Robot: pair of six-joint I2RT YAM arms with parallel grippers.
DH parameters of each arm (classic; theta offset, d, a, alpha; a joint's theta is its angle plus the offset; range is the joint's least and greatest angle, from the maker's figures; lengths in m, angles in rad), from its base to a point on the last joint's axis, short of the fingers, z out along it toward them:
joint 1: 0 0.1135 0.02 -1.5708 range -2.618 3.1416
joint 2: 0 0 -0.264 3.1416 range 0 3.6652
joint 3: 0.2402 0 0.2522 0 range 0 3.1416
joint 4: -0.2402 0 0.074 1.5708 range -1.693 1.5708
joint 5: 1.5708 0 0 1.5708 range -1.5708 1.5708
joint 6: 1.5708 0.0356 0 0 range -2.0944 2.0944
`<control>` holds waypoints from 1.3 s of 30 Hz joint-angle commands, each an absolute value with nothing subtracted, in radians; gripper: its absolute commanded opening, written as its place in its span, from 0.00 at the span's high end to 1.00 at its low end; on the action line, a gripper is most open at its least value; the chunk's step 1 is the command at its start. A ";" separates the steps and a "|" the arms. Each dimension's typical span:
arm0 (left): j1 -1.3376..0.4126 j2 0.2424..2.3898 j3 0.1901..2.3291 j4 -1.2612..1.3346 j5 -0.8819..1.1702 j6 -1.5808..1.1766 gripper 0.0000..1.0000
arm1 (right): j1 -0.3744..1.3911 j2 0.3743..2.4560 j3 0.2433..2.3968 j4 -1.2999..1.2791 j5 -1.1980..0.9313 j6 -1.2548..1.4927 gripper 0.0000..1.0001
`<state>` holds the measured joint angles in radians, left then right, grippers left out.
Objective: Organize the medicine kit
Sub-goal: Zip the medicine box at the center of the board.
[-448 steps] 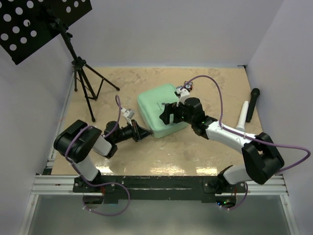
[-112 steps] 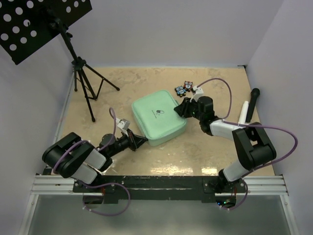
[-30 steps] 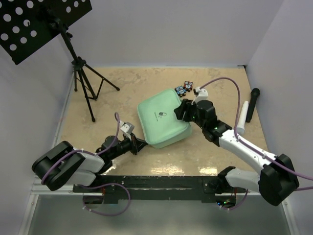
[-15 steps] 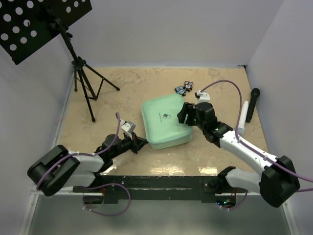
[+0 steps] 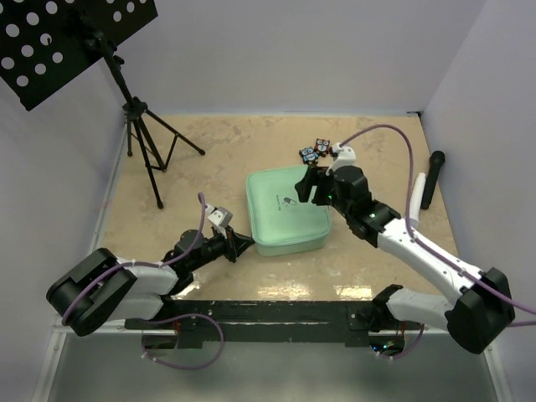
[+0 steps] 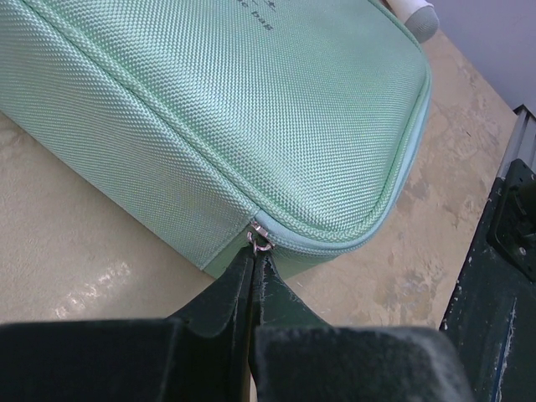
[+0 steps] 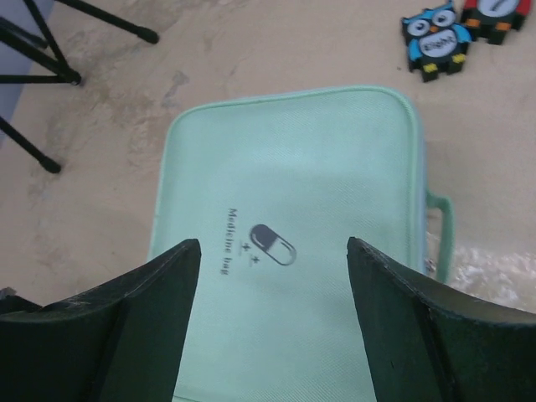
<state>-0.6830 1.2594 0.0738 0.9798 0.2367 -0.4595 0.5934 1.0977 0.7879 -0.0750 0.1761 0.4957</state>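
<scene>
The medicine kit is a closed mint-green zip case lying flat mid-table, with a pill mark and small lettering on its lid. My left gripper lies low at the case's near-left corner. In the left wrist view its jaws are pressed together on the small metal zipper pull, at the top edge of the case's side wall. My right gripper hovers over the lid's far right part. Its jaws stand wide open with nothing between them.
Two small owl figures lie just beyond the case. A black tripod stand carrying a perforated black board stands at the far left. A black stick and a white tube lie at the right wall.
The case has turned from a tilted lie to square with the table. My right gripper has narrowed a little and risen higher over the lid. The left stays shut at the corner.
</scene>
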 commanded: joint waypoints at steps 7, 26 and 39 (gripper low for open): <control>-0.686 1.287 0.084 1.034 0.213 -0.433 1.00 | 0.808 1.437 1.060 -0.038 0.155 0.433 0.21; -0.686 1.247 0.037 1.088 0.193 -0.442 1.00 | 0.996 1.908 1.485 -0.402 0.612 0.416 0.24; -0.684 1.215 0.009 1.112 0.186 -0.443 1.00 | 0.997 1.997 1.479 -0.433 0.608 0.413 0.82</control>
<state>-0.6842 1.2366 0.0521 1.0122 0.2047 -0.4595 1.0088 1.9591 1.4994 -0.3614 0.6102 0.4026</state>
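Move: From the open right hand, the medicine box's left rim, at the spot to be gripped, lies about 17 cm left, 2 cm ahead and 9 cm below. The box's middle is some 5 cm left, 2 cm back and 15 cm below; the blue owl is about 12 cm straight ahead on the table. From the left hand, already pinching the zipper pull at the near-left corner, that rim spot lies roughly 13 cm ahead, 1 cm left and 3 cm higher. Right hand swings some 17 cm left and 9 down, pinching the box's left rim; left keeps the zipper pull. ##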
